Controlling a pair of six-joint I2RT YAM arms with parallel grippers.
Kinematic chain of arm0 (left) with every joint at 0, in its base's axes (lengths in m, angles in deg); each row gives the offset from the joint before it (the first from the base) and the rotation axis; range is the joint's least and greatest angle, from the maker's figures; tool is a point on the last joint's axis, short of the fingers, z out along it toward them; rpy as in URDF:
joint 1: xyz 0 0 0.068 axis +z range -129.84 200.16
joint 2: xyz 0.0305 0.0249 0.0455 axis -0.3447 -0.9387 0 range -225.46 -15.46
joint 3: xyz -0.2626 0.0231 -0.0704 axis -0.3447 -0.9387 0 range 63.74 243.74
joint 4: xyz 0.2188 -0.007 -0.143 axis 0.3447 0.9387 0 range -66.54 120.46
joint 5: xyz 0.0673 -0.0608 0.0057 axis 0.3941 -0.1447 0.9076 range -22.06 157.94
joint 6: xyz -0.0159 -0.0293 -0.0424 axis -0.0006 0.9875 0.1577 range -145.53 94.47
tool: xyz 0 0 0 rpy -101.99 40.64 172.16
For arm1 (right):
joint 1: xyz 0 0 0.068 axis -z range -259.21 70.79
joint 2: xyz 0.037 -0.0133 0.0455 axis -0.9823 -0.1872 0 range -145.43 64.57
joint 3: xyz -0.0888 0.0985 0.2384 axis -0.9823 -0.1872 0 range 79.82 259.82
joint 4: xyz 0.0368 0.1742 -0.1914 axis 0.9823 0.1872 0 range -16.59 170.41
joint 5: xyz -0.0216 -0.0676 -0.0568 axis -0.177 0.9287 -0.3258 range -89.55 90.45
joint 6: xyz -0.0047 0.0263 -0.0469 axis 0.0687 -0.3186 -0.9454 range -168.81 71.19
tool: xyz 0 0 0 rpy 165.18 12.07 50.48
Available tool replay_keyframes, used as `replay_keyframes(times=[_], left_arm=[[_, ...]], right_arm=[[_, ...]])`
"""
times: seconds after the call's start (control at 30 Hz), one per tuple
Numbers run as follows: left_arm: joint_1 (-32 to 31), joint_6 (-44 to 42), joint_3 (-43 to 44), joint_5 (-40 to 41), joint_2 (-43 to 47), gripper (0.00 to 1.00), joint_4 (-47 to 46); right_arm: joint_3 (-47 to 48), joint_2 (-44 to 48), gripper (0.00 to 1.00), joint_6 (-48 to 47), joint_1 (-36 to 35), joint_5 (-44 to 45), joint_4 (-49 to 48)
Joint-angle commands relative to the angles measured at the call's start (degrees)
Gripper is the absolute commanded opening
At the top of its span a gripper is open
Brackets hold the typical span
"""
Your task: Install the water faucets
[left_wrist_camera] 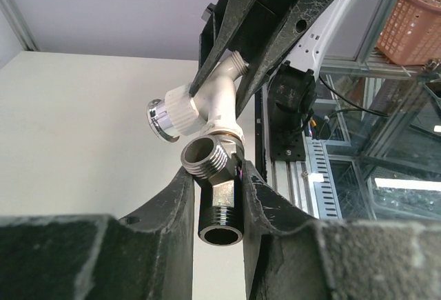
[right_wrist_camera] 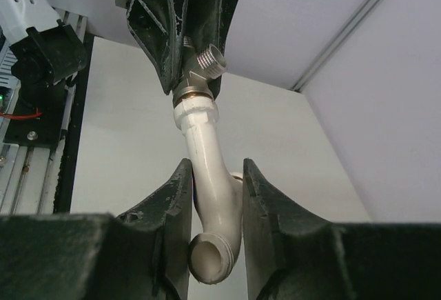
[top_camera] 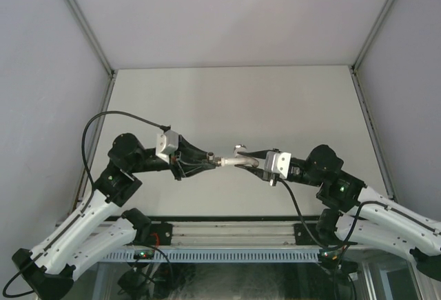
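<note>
Both arms meet above the middle of the table. My left gripper (top_camera: 212, 160) is shut on the short dark-grey metal fitting (left_wrist_camera: 219, 193), a threaded angled piece held between its fingers. My right gripper (top_camera: 249, 163) is shut on the white bent plastic tap (right_wrist_camera: 213, 190). The tap's end meets the fitting's end; in the right wrist view the fitting (right_wrist_camera: 200, 72) sits at the top of the tap. The tap's side branch with a silvery cap (left_wrist_camera: 165, 115) points left in the left wrist view. In the top view the joined parts (top_camera: 231, 160) span the gap between the two grippers.
The white table (top_camera: 234, 100) is walled by grey panels with metal posts at the back corners. A slotted aluminium rail (top_camera: 227, 234) runs along the near edge. An orange basket (left_wrist_camera: 412, 24) stands beyond the table in the left wrist view.
</note>
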Motion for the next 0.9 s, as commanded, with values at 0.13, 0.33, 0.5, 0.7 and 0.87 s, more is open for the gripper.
replay_keyframes(times=[0.13,0.33,0.5,0.7,0.87], left_arm=[[0.2,-0.4,1.1,-2.1,-0.2,0.00,-7.5],[0.2,1.8,0.5,-1.7,0.4,0.00,-9.1],[0.2,2.9,0.3,-4.1,1.0,0.00,-10.8],[0.2,2.8,0.3,-4.3,0.8,0.00,-10.8],[0.2,2.9,-0.2,-4.5,0.7,0.00,-11.5]], right_arm=[[3.0,-0.5,0.00,-3.7,-6.7,8.4,2.1],[2.1,-2.3,0.27,-11.1,-9.3,15.2,3.2],[0.8,-2.2,0.49,-14.3,-9.3,15.9,1.6],[0.7,-3.5,0.55,-16.9,-9.4,17.6,1.7],[0.6,-4.7,0.56,-20.3,-10.2,22.3,0.1]])
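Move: The right fingers still grip the white faucet near its outer end; its middle lies about 2 cm to their left and 1 cm ahead, at much the same height. Its knob stands some 3 cm ahead of and 2 cm left of that grip, and the metal valve about 8 cm to the left. The left hand still holds the valve between its fingertips, with the faucet's middle about 5 cm to its right. The right fingers open off the faucet, rolling back about 15 degrees; the left hand lifts it some 2 cm. ##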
